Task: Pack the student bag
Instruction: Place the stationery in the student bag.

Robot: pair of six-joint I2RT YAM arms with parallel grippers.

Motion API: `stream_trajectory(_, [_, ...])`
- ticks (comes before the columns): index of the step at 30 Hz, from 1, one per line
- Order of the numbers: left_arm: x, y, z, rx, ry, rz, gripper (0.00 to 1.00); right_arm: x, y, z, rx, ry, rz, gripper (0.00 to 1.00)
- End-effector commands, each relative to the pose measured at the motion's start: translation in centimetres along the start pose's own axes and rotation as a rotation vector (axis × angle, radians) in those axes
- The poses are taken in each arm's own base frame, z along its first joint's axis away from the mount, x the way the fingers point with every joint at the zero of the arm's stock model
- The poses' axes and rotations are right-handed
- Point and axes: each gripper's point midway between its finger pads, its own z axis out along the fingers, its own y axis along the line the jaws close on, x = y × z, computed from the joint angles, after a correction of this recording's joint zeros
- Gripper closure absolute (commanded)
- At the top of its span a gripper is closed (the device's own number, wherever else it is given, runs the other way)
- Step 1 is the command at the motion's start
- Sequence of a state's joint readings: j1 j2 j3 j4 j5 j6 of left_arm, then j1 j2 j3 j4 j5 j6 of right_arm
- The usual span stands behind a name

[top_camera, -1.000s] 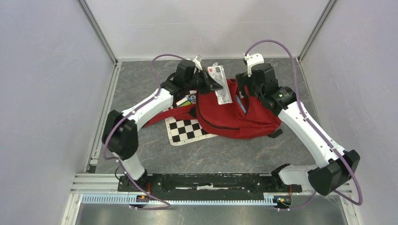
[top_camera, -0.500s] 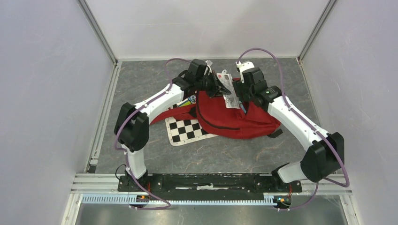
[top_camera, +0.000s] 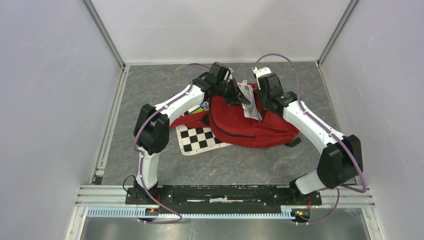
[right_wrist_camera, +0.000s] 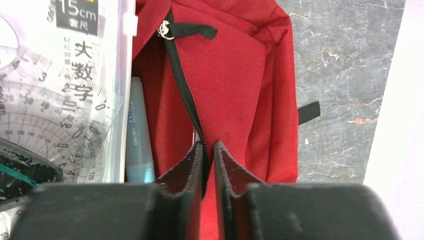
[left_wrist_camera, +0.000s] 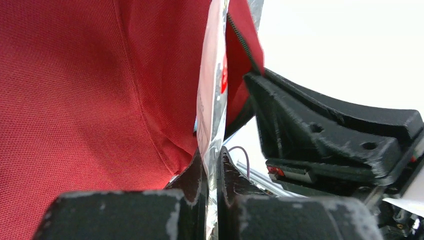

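Observation:
The red student bag [top_camera: 250, 127] lies in the middle of the table, its zipped opening held apart at the far side. My left gripper [top_camera: 239, 96] is shut on a clear plastic ruler-set packet [top_camera: 250, 102] with a red label, which stands slanted in the bag's opening. In the left wrist view the packet [left_wrist_camera: 212, 100] is pinched edge-on between the fingers, next to the red fabric [left_wrist_camera: 90, 90]. My right gripper [right_wrist_camera: 209, 150] is shut on the bag's zipper edge [right_wrist_camera: 182, 90] and holds it up. The packet [right_wrist_camera: 60, 90] and a light blue tube [right_wrist_camera: 139, 145] show inside the opening.
A black and white checkered board [top_camera: 197, 138] lies under the bag's left side. A small colourful item [top_camera: 204, 106] is beside the left arm. The bag's red strap [top_camera: 187, 121] trails to the left. White walls enclose the table.
My left gripper has carried the packet right and down, from above the bag's far rim into its opening. My right arm has drawn in and shifted left while holding the edge.

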State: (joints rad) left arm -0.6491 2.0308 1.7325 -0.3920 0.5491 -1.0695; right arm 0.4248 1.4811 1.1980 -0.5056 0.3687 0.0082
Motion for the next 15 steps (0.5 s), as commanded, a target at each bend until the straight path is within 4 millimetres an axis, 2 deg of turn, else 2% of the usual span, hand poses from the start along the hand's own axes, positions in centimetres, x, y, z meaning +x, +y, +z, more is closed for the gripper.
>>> stream_trajectory(1, [1.8, -1.0, 0.3, 0.008, 0.087, -0.036, 0.98, -1.0, -1.5, 0.3, 0.06, -0.041, 0.043, 0.92])
stream_trajectory(3, [2.4, -0.8, 0.3, -0.002, 0.108, -0.042, 0.98, -1.3, -2.2, 0.2, 0.079, -0.053, 0.071, 1.0])
stream_trajectory(10, [5.7, -0.7, 1.4, 0.0, 0.225, -0.053, 0.98, -2.9, -2.7, 0.0, 0.078, -0.118, 0.116, 1.0])
stream_trajectory(13, [6.4, 0.1, 2.1, -0.013, 0.262, -0.078, 0.98, -3.5, -2.3, -0.1, 0.051, -0.142, 0.121, 1.0])
stream_trajectory(15, [6.0, 0.6, 2.6, -0.03, 0.242, -0.082, 0.98, -3.9, -1.9, -0.3, 0.026, -0.164, 0.128, 1.0])
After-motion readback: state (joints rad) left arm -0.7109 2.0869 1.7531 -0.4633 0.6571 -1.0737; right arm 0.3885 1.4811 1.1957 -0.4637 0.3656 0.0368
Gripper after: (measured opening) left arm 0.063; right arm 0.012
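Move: The left hand holds the stationery pouch. The bag pocket's opening lies some 6 cm to its right, 3 cm back and 7 cm below. The right fingers straddle the pocket's zipped edge, right at their tips; from that hand, the zip slider is about 5 cm ahead and 2 cm left, the blue-grey case in the pocket 3 cm left and 3 cm back, both slightly lower, and the pouch about 6 cm left, 1 cm back and 3 cm higher. The right fingers shut the rest of the way, pinching the pocket's zipped edge, and shift it about 1 cm forward and right. The left hand keeps its grip on the stationery pouch and draws it back some 4.5 cm, also going right and down about 2 cm each towards the pocket opening, its wrist turning roughly 10 degrees with a clockwise part. ##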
